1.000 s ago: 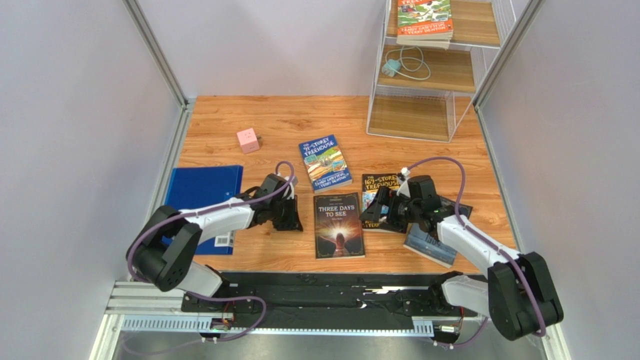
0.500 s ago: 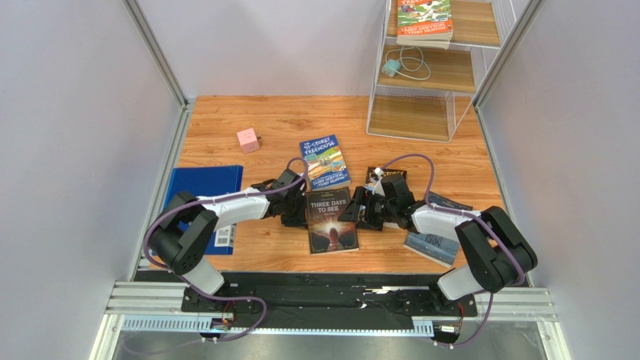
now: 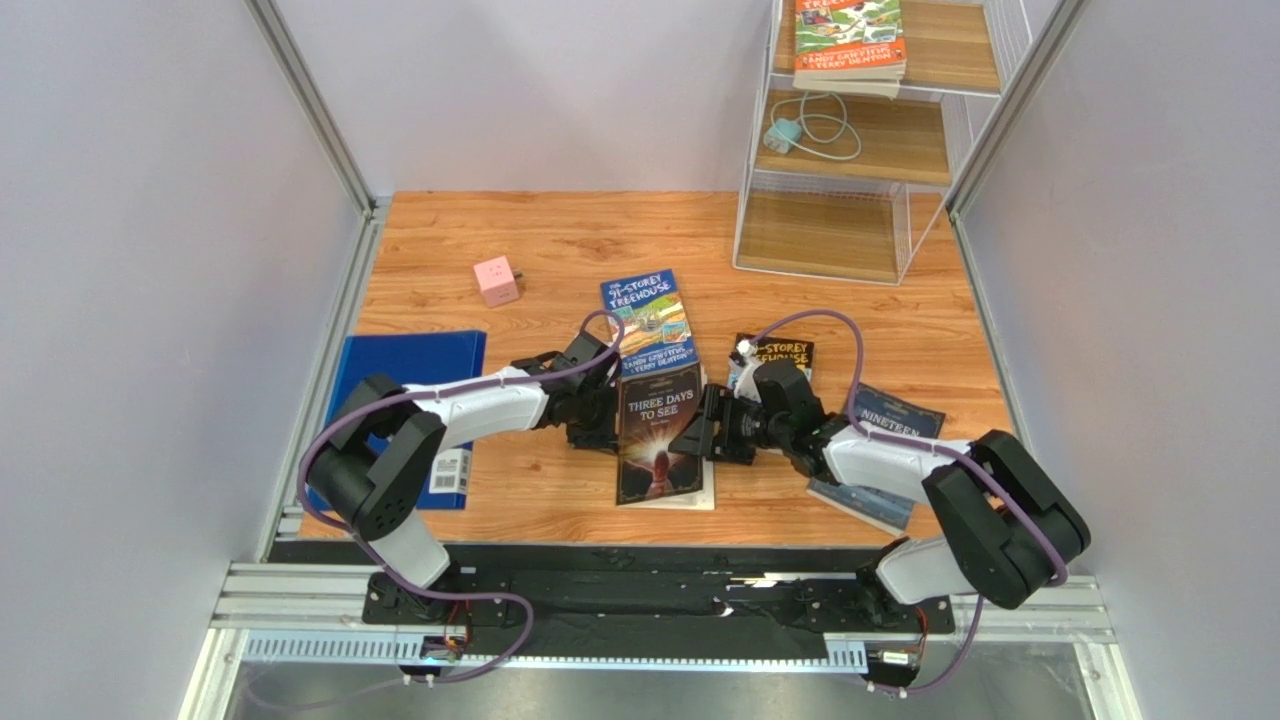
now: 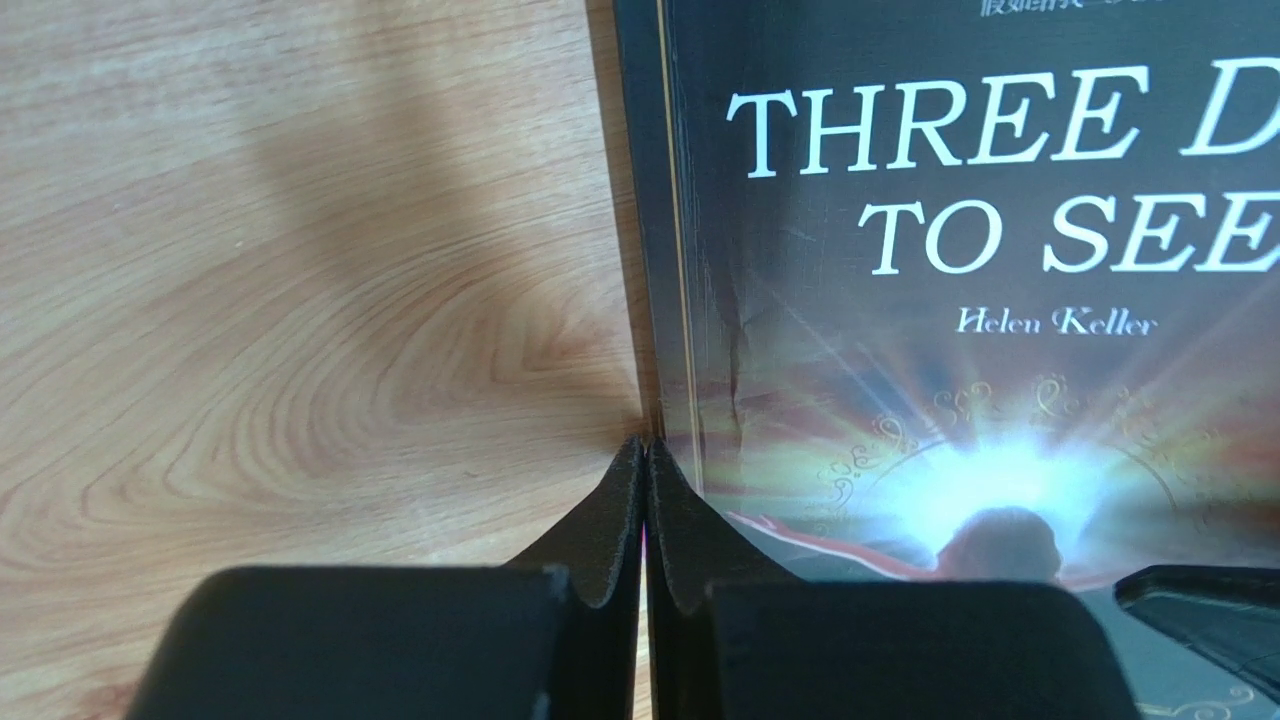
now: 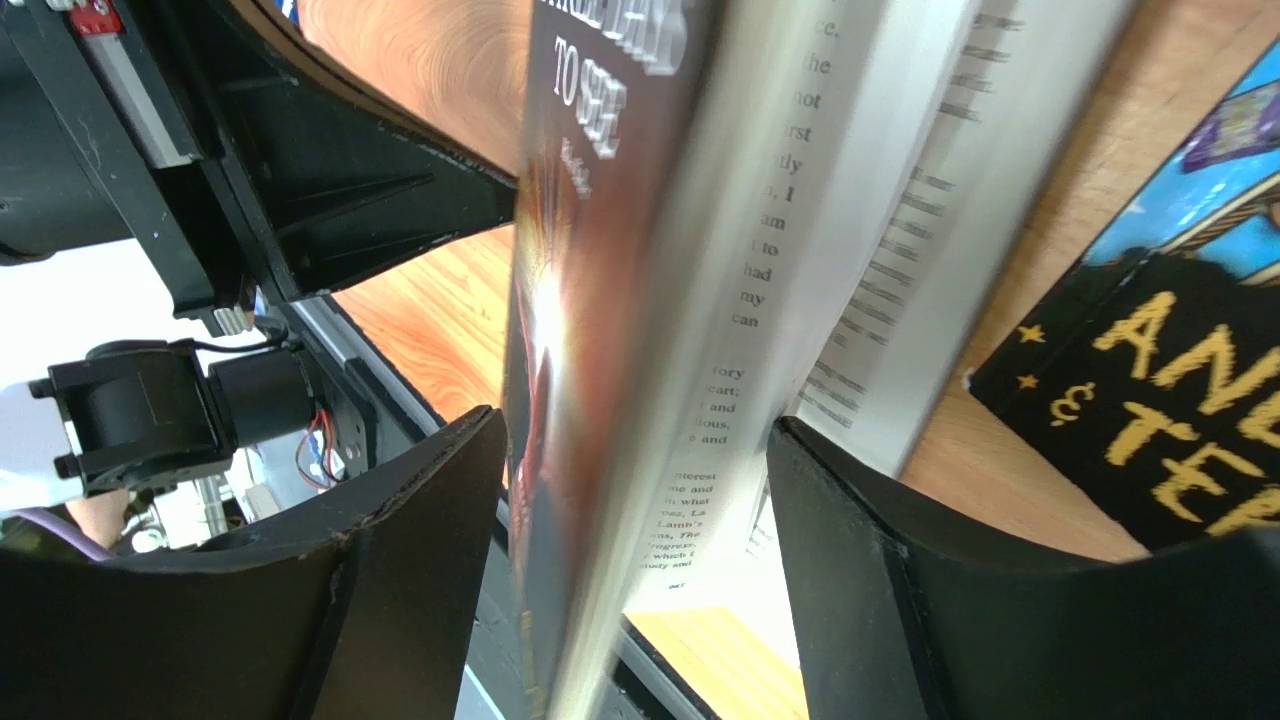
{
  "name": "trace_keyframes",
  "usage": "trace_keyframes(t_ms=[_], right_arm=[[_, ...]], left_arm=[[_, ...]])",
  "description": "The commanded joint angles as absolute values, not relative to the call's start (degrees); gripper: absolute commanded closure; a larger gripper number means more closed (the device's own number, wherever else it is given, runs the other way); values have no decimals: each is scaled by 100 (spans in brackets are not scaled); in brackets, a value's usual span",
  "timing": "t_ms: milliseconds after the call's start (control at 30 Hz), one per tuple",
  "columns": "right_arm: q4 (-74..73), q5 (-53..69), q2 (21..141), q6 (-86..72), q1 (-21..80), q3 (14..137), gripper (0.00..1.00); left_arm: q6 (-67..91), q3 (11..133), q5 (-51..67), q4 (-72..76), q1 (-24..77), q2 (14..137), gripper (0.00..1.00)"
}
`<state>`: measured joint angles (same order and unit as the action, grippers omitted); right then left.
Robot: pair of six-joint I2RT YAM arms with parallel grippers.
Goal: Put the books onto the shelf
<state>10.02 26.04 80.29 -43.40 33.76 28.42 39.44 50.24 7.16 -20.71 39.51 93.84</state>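
The dark "Three Days to See" book (image 3: 661, 432) lies mid-table with its right edge lifted and its pages fanning. My left gripper (image 3: 604, 422) is shut, its tips (image 4: 646, 450) pressed against the spine of that book (image 4: 962, 270). My right gripper (image 3: 703, 437) stands open astride the raised edge of the same book (image 5: 589, 300), a finger (image 5: 428, 555) on the cover side and a gap on the page side. A blue Treehouse book (image 3: 649, 320), a black Treehouse book (image 3: 777, 356) and "Nineteen Eighty-Four" (image 3: 887, 435) lie flat. Another book (image 3: 849, 33) lies on top of the shelf (image 3: 751, 180).
A blue folder (image 3: 403, 383) lies at the table's left edge under the left arm. A pink cube (image 3: 496, 279) sits at the back left. A white cable with a plug (image 3: 809, 129) lies on the shelf's middle board. The black Treehouse cover (image 5: 1172, 405) is just right of my right fingers.
Both grippers closed in on the dark book from either side. It slid and tilted, its right edge rising between the right fingers, which have narrowed. The left gripper stayed shut.
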Motion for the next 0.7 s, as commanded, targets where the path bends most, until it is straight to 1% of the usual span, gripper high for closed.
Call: trace_keyframes(t_ms=[0,67,100,133,167,200,233,267,333,367,400,433,467,567,633,667], right_arm=[[1468,2795,7998,-4324,3507,3050,32],[1468,2751,8173,-4324,3542,3085,32],[1468,2742,8226,-4324,3568,3111,38],[1459,2733,8270,-4342,3568,3120,69],[1511,2725,8331,-4359,3577,3129,84],[1503,2716,8332,-4394,3577,3129,94],[1486,2707,8332,-4395,3568,3155,100],[1433,2672,8245,-4377,3577,3155,100],[1284,2576,8113,-4281,3577,3216,100],[1135,2497,8025,-4219,3568,3252,100],[1047,2453,7824,-4167,3577,3287,100],[915,2426,7735,-4062,3577,3348,100],[827,2382,7647,-4000,3577,3410,100],[554,2373,7296,-3789,3577,3629,100],[431,2408,7032,-3709,3560,3735,100],[396,2452,6953,-3648,3551,3814,100]], left_arm=[[3920,5256,1020,-1688,4113,9483,100],[3885,5291,1011,-1696,4131,9440,100],[3867,5326,1011,-1731,4140,9431,100],[3841,5344,985,-1775,4140,9422,100],[3806,5361,906,-1828,4140,9378,100],[3780,5379,853,-1959,4148,9343,100],[3762,5388,774,-2038,4148,9299,100],[3710,5388,547,-2143,4148,9168,100],[3657,5370,291,-2477,4140,8992,94],[3630,5361,12,-2592,4131,8782,84],[3604,5335,-148,-2793,4131,8667,78],[3577,5326,-263,-2882,4131,8536,68],[3534,5283,-446,-2987,4131,8247,48],[3410,5098,-615,-2840,4131,7464,19],[3314,4826,-607,-2603,4131,6990,13],[3279,4721,-598,-2401,4113,6483,7]])
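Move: The Three Days To See book lies against the left hand's shut fingertips, its middle about 7 cm to the right and 2 cm ahead. From the right hand, whose open fingers straddle its raised right edge, that middle is some 4 cm left, 1 cm ahead and 2 cm below. The 71-Storey Treehouse book is about 17 cm ahead and 5 cm left; the 169-Storey book is 6 cm ahead and 11 cm right. Right hand pinches the book's raised edge, then lifts 3 cm; left hand opens, rising 8 cm off the spine. ##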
